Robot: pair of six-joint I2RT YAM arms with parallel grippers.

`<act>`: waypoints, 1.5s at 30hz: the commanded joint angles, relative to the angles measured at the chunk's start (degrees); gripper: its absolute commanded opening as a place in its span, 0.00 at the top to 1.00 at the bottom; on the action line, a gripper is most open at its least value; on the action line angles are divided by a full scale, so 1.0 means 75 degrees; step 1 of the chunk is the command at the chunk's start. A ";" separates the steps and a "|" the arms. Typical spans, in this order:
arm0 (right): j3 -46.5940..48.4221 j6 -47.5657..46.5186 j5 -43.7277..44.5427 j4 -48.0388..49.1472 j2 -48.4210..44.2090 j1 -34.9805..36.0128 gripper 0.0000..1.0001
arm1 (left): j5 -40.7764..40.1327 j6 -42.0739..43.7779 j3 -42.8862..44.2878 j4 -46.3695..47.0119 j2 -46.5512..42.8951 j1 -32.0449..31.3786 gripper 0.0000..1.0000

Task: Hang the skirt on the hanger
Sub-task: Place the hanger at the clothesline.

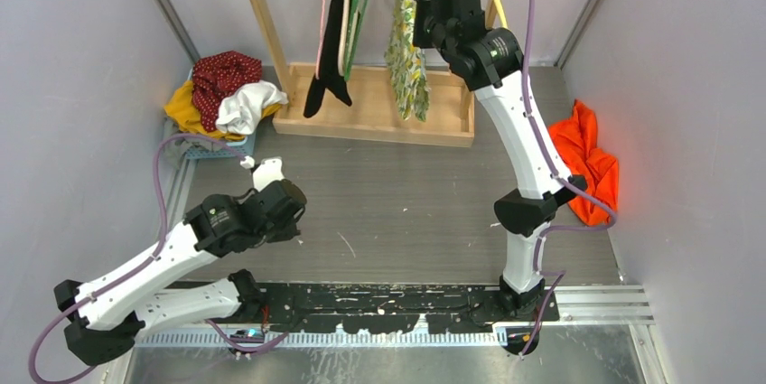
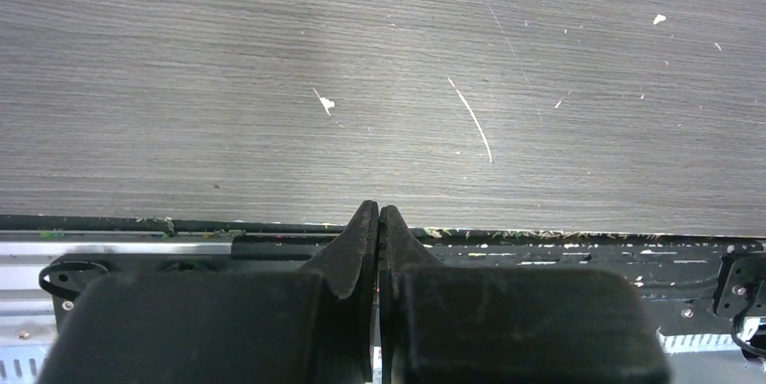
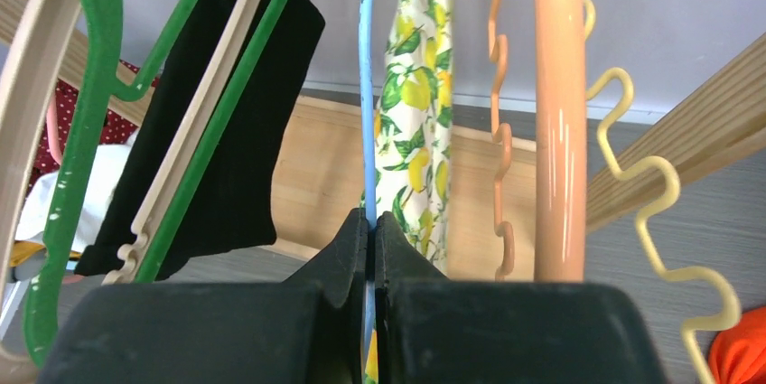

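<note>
The skirt (image 1: 408, 59), white with a lemon and leaf print, hangs down from a thin blue hanger (image 3: 368, 86) on the wooden rack. In the right wrist view the skirt (image 3: 417, 113) shows just behind the hanger's wire. My right gripper (image 1: 421, 0) is raised at the rack, and its jaws (image 3: 371, 221) are shut on the blue hanger. My left gripper (image 1: 291, 221) hovers low over the table near the front left. It (image 2: 378, 212) is shut with nothing in it.
A black garment (image 1: 330, 50) hangs beside green and beige hangers (image 3: 86, 131) left of the skirt. Bare orange (image 3: 558, 113) and yellow (image 3: 650, 185) hangers hang to its right. The rack's wooden base (image 1: 375, 117) stands at the back. An orange cloth (image 1: 592, 163) lies right; a clothes pile (image 1: 226, 95) lies back left.
</note>
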 commanded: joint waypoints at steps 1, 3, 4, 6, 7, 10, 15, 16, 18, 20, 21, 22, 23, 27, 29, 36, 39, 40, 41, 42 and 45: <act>0.0047 0.0170 -0.0280 0.0989 -0.0111 -0.0107 0.99 | -0.0171 -0.0053 0.0294 0.0112 0.0170 0.0036 1.00; -0.0025 0.0170 -0.0623 0.0922 -0.0072 -0.0119 0.99 | -0.0127 -0.0054 0.0252 0.0229 0.0211 0.0038 1.00; -0.0144 0.0188 -0.0704 0.0901 -0.0090 -0.0114 0.99 | -0.0096 -0.0042 0.0213 0.0290 0.0236 0.0037 1.00; -0.0559 0.0275 -0.0812 0.0984 -0.0232 -0.0113 0.99 | 0.0021 0.0006 0.0133 0.0518 0.0275 0.0037 1.00; -0.0781 0.0288 -0.0840 0.1021 -0.0308 -0.0113 0.99 | 0.0110 0.0068 0.0064 0.0695 0.0295 0.0043 0.99; -0.1152 0.0292 -0.0918 0.0929 -0.0486 -0.0113 0.98 | 0.0377 0.0235 -0.0092 0.1239 0.0361 0.0043 0.97; -0.1758 0.0268 -0.1106 0.0884 -0.0975 -0.0116 0.78 | 0.0533 0.0691 0.0024 0.2112 0.0548 0.0039 0.93; -0.1962 0.0279 -0.1144 0.0889 -0.1107 -0.0119 0.76 | 0.0527 0.0862 0.0051 0.2353 0.0589 0.0036 0.91; -0.2230 0.0280 -0.1210 0.0898 -0.1324 -0.0122 0.73 | 0.0397 0.1245 0.0107 0.2794 0.0655 0.0017 0.89; -0.2467 0.0257 -0.1285 0.0875 -0.1541 -0.0113 0.70 | 0.0194 0.1673 0.0174 0.3357 0.0715 -0.0044 0.86; -0.2594 0.0249 -0.1320 0.0880 -0.1673 -0.0113 0.69 | 0.0089 0.1937 0.0209 0.3647 0.0752 -0.0070 0.85; -0.2731 0.0249 -0.1355 0.0895 -0.1808 -0.0119 0.68 | 0.0010 0.2219 0.0228 0.3969 0.0775 -0.0147 0.83; -0.2859 0.0233 -0.1374 0.0898 -0.1942 -0.0114 0.67 | -0.0046 0.2479 0.0240 0.4359 0.0809 -0.0216 0.82; -0.3533 0.0262 -0.1394 0.0965 -0.2591 -0.0113 0.65 | -0.0452 0.3442 0.0522 0.5546 0.1219 -0.0624 0.78; -0.4004 0.0366 -0.1290 0.1033 -0.2993 -0.0113 0.64 | -0.0733 0.3806 0.0881 0.5938 0.1790 -0.0941 0.76; -0.5940 0.0810 -0.0743 0.1039 -0.4556 -0.0119 0.63 | -0.2045 0.5036 0.2637 0.6260 0.3811 -0.1861 0.60; -0.6607 0.1069 -0.0689 0.1000 -0.5194 -0.0116 0.62 | -0.2331 0.5613 0.2704 0.6952 0.4173 -0.1865 0.50; -0.6802 0.1150 -0.0697 0.0968 -0.5358 -0.0122 0.62 | -0.2448 0.5878 0.2612 0.7330 0.4240 -0.1863 0.49; -0.6978 0.1208 -0.0709 0.0932 -0.5519 -0.0129 0.62 | -0.2614 0.6220 0.2509 0.7721 0.4287 -0.1857 0.48; -0.7151 0.1277 -0.0716 0.0904 -0.5677 -0.0125 0.62 | -0.2724 0.6519 0.2371 0.8170 0.4330 -0.1852 0.47; -0.7587 0.1393 -0.0802 0.0891 -0.6043 -0.0125 0.62 | -0.2779 0.7088 0.1963 0.9397 0.4360 -0.1711 0.44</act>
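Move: The right hand already pinches the blue hanger's near end; the lemon-print skirt on it hangs about 6 cm ahead, 1 cm left and 15 cm below. Level with the skirt's front-back place, an orange hanger hangs some 6 cm to the hand's right and a green one about 10 cm left. The clothesline is out of sight. From the left hand the skirt lies roughly 37 cm ahead, 23 cm right and 12 cm up. Right hand sinks 4 cm, releases the blue hanger, backs off 15 cm; left, opening, swings 20 cm rightward. ##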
